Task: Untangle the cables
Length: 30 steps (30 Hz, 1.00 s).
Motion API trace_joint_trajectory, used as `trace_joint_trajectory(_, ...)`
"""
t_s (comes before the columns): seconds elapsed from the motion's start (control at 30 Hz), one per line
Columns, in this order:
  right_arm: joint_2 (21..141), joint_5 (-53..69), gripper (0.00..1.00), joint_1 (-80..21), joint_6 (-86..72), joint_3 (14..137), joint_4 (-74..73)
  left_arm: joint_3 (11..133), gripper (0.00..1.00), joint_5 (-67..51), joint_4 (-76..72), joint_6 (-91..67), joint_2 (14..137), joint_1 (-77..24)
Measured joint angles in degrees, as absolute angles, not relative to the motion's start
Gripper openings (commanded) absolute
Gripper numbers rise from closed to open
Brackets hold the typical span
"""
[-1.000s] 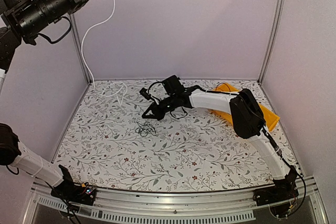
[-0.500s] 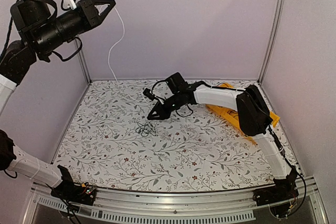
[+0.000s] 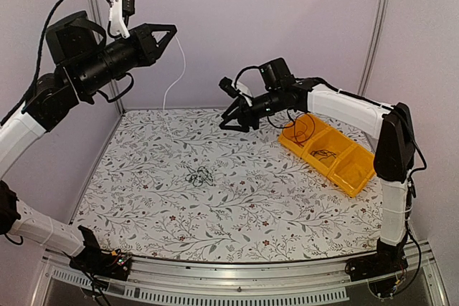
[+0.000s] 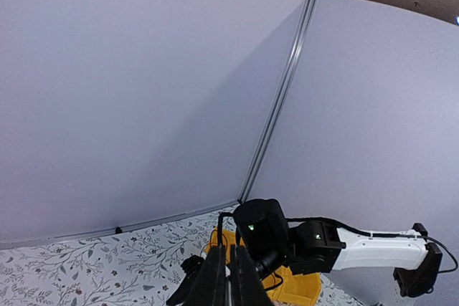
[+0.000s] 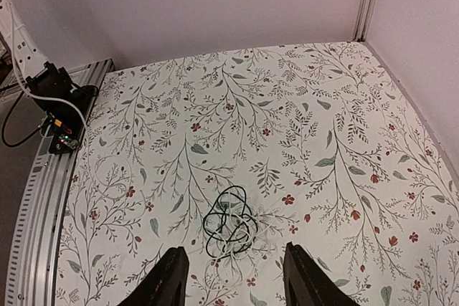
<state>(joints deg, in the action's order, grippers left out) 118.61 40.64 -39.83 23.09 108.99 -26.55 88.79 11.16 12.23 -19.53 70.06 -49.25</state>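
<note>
A small clump of thin black and whitish cables (image 3: pixel 199 175) lies on the flowered table, left of centre. The right wrist view looks at a slant down on this clump (image 5: pixel 229 231). My right gripper (image 3: pixel 233 121) hangs open above the table's back middle, with nothing between its fingers (image 5: pixel 172 277). My left gripper (image 3: pixel 169 34) is raised high at the back left. It is shut on a white cable (image 3: pixel 174 77) that hangs down to the table by the back wall. In the left wrist view the left gripper's fingers (image 4: pixel 215 281) are pressed together.
A yellow bin (image 3: pixel 358 177) with three compartments stands at the back right and holds thin dark wires. The enclosure walls close in the back and both sides. An aluminium rail (image 3: pixel 237 288) runs along the near edge, with both arm bases on it.
My right gripper has opened, risen and swung right, uncovering the yellow bin. My left arm has moved right and down, carrying the white cable. The clump has not moved.
</note>
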Motion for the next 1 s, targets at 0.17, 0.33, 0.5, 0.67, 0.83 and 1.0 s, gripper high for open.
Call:
trace_joint_trajectory(0.17,117.2,40.9,0.6,-40.1,24.8,106.3,-27.9,86.8,0.0,10.7,9.5,-19.6,69.9,-49.3)
trace_joint_trajectory(0.33,117.2,42.1,0.69,-40.1,25.6,104.3,-29.5,86.2,0.0,9.0,7.8,-20.2,70.0,-49.3)
trace_joint_trajectory(0.5,117.4,43.4,0.75,-40.1,24.9,101.9,-30.4,86.5,0.0,6.2,5.6,-21.1,70.9,-49.3)
trace_joint_trajectory(0.67,118.3,44.6,0.74,-40.1,23.2,101.7,-30.4,87.3,0.0,3.8,5.1,-21.4,72.8,-49.3)
trace_joint_trajectory(0.83,120.2,45.4,0.71,-40.1,21.4,101.7,-30.4,87.7,0.0,2.9,4.9,-21.8,73.6,-49.3)
trace_joint_trajectory(1.0,121.7,45.6,0.7,-40.1,19.5,101.7,-29.9,88.1,0.0,2.4,4.0,-22.4,73.6,-49.3)
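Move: The tangle of dark green and white cable on the table lies about 8 cm to the left of the open right hand, level with it fore and aft, and some 23 cm below. The yellow tray's middle is roughly 34 cm to the right of that hand and 8 cm farther out. From the left hand, which already holds the white cable high up, the tangle is about 9 cm ahead, 1 cm to the right and 52 cm below. The right hand sinks about 8 cm towards the cable tangle while drawing back some 3 cm early on, its fingers spreading wider and the wrist rolling about 15 degrees so that its forward side tips down, and it touches nothing yet. Up high, the left hand keeps its shut grip on the white cable and carries it about 4 cm to the right at nearly the same height, swinging slightly clockwise. ##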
